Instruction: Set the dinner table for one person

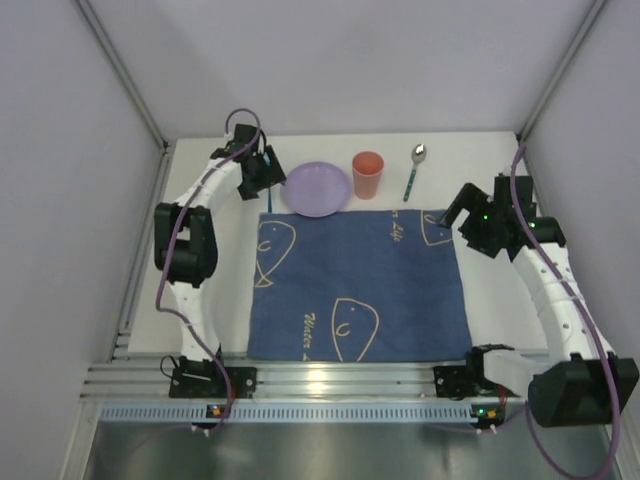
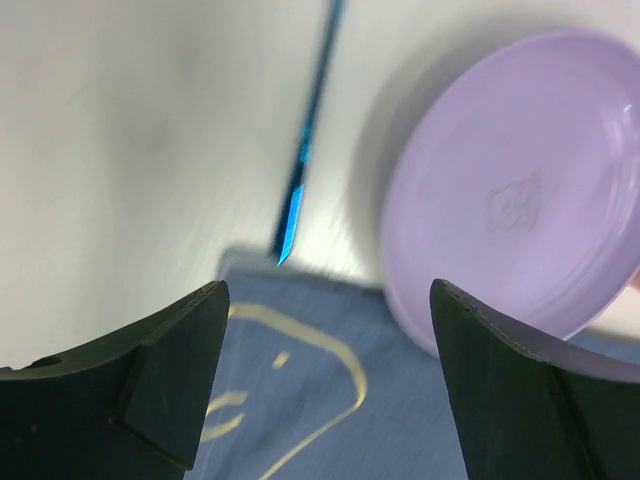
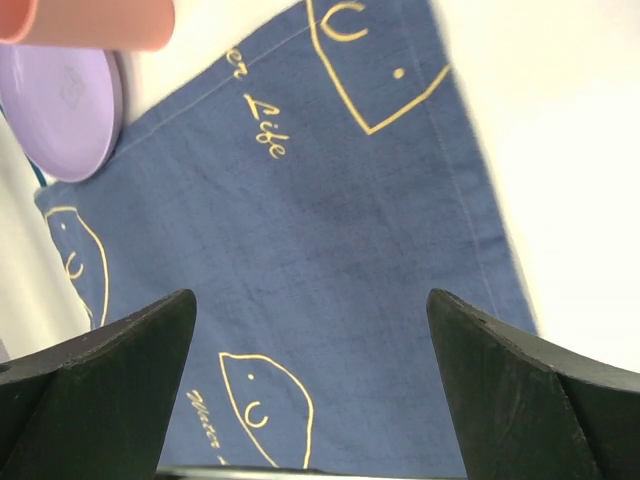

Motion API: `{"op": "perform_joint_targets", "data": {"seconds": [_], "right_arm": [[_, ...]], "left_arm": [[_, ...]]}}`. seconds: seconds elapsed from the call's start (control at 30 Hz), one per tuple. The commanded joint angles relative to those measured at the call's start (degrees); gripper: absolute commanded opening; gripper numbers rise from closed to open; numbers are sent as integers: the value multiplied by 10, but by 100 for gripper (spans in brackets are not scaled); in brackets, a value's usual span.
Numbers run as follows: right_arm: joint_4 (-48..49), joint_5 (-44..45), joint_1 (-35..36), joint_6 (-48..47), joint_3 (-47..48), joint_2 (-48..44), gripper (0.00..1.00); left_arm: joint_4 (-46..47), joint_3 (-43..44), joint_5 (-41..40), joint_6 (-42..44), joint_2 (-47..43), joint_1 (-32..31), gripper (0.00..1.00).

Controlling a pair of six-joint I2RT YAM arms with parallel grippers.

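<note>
The white dinner table (image 1: 500, 320) carries a dark blue mat with pale fish outlines (image 1: 360, 285). A lilac plate (image 1: 317, 188) lies at the mat's far edge, overlapping it; it also shows in the left wrist view (image 2: 520, 200). A salmon cup (image 1: 368, 175) stands right of the plate. A spoon with a teal handle (image 1: 414, 170) lies right of the cup. A thin blue utensil handle (image 2: 305, 150) lies left of the plate. My left gripper (image 1: 268, 168) is open and empty beside the plate's left rim. My right gripper (image 1: 455, 212) is open and empty above the mat's far right corner.
A ribbed aluminium rail (image 1: 330, 380) runs along the near edge with both arm bases on it. Grey walls close in the far side and both flanks. The right wrist view shows the mat (image 3: 320, 240), plate (image 3: 65, 100) and cup (image 3: 90, 20).
</note>
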Motion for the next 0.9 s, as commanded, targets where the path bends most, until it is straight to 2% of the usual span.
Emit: {"op": "perform_joint_targets", "data": {"seconds": [0.0,0.13,0.27,0.3,0.37,0.4,0.43,0.5,0.53,0.67,0.87], "right_arm": [[79,-72,-5,-20,26,77,100],[83,-62,-8,-2,97,145,100],[83,-55,-14,-3,174,200,100],[83,-55,-18,-2,186,221,100],[83,-59,-16,-1,225,244,100],[85,-63,-16,1,239,270,100],[86,-75,-15,3,253,284,100],[98,-84,-13,4,290,333,100],[102,-88,-7,5,302,351,100],[104,-106,20,-6,409,461,100],[50,-86,48,-22,617,649,100]], "left_arm": [[39,117,109,19,97,-9,86],[25,243,128,12,211,-9,84],[27,281,152,19,265,-10,78],[32,281,157,19,276,-10,68],[34,283,167,17,287,-11,56],[33,283,170,19,290,-11,38],[31,281,171,19,295,-11,24],[29,278,166,19,290,-12,3],[27,271,166,15,277,-10,0],[79,209,172,20,197,-13,0],[56,153,198,44,85,-18,0]]}}
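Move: Ahead and to the right of the left hand lies the plate, about 9 cm farther out, 17 cm right and 9 cm below. The fork lies level with the plate, some 4 cm right of the hand; the cup stands about 15 cm right of the plate. For the right hand the spoon is roughly 33 cm ahead, 10 cm left and 17 cm down, with the cup some 13 cm to the spoon's left and 5 cm nearer. Reaching forward, right and down about 8 cm each way while rolling and turning clockwise, the left hand shuts its wide-open fingers on the plate's left rim, then draws it up and back about 3 cm. Meanwhile the right hand, open throughout, sweeps some 25 cm forward and 7 cm left towards the spoon and cup, dipping, rising, then sinking again. ##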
